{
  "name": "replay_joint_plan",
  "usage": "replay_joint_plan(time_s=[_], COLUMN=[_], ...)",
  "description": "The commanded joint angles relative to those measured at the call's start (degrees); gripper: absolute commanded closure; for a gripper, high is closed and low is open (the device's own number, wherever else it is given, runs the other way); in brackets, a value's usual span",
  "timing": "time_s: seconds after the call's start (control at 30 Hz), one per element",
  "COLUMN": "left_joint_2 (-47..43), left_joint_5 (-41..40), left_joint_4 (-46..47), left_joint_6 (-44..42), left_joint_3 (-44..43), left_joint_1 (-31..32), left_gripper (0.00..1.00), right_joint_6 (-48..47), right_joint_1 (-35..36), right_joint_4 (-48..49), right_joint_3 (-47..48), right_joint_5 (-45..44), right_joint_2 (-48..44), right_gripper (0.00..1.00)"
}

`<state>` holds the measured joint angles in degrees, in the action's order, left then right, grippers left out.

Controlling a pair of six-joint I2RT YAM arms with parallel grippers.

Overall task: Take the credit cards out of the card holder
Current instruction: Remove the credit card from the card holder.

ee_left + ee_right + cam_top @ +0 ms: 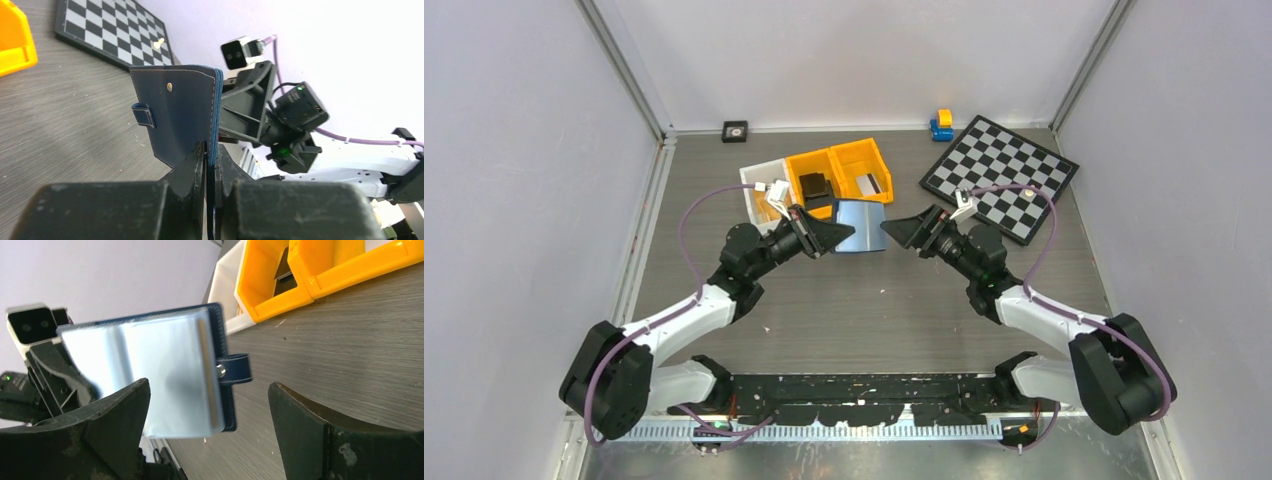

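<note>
My left gripper point(838, 236) is shut on one edge of the navy card holder point(862, 226) and holds it upright above the table's middle. In the left wrist view the holder's navy outside point(177, 112) with its snap tab faces the camera, and its edge sits pinched in my left gripper point(210, 159). My right gripper point(896, 231) stands open just right of the holder, facing it. The right wrist view shows the holder's pale blue inside point(150, 370) ahead of my wide-apart right gripper point(210, 407), untouched. A white card with a dark stripe is visible in the right orange bin.
Behind the holder stand two orange bins point(849, 160) and a white bin point(759, 182); one orange bin holds a black block point(815, 189). A chessboard point(999, 172) lies at the back right, with a small blue and yellow toy point(941, 124) beyond it.
</note>
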<state>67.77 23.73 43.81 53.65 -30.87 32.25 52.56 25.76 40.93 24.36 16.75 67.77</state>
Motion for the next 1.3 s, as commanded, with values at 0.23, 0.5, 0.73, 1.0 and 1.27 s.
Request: replay_joint_plan(time_s=[0.23, 0.5, 0.73, 1.0, 1.27], left_joint_2=[-5.6, -3.3, -7.2, -6.5, 0.4], left_joint_5=[1.8, 4.0, -6.8, -10.9, -7.0], left_joint_4=[6.3, 8.5, -6.7, -12.9, -10.6], left_joint_6=[2.4, 3.6, -3.9, -6.9, -4.7], left_joint_3=[0.1, -0.6, 0.9, 0.8, -0.6], left_joint_1=[0.0, 0.0, 0.0, 0.0, 0.0], left_gripper=[1.0, 1.0, 1.0, 1.0, 1.0], right_joint_6=[14.6, 20.2, 16.2, 11.1, 10.7], right_joint_1=[-2.3, -2.2, -2.3, -2.3, -2.3], right_joint_4=[29.1, 37.7, 30.7, 22.4, 21.3], right_joint_3=[-1.7, -0.8, -1.0, -1.6, -1.6], right_joint_5=[11.5, 15.8, 14.8, 12.3, 11.6], right_joint_2=[9.7, 12.5, 8.0, 5.0, 5.0], right_gripper=[0.08, 0.21, 0.56, 0.9, 1.0])
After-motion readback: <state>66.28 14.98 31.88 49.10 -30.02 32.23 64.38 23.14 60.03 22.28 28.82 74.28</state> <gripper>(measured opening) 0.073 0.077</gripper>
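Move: The right hand, open and empty, goes for the right edge of the card holder with its snap strap; the holder's middle lies about 5 cm to its left, 2 cm ahead and some 4 cm higher. The orange tray is about 11 cm ahead, 10 cm left and 17 cm below; the chessboard about 12 cm ahead, 23 cm right, some 18 cm down. For the left hand, already gripping the holder's left part, its middle is about 4 cm right and 1 cm ahead, roughly level. Right fingers close from wide open to pinch the card holder's right edge at the strap, as that hand rises about 3 cm overall, easing back and left, rolling its left side up and swinging a little counter-clockwise. The left hand keeps its grip; it first lifts some 3 cm and draws back, then sinks about 7 cm, going forward and left. ##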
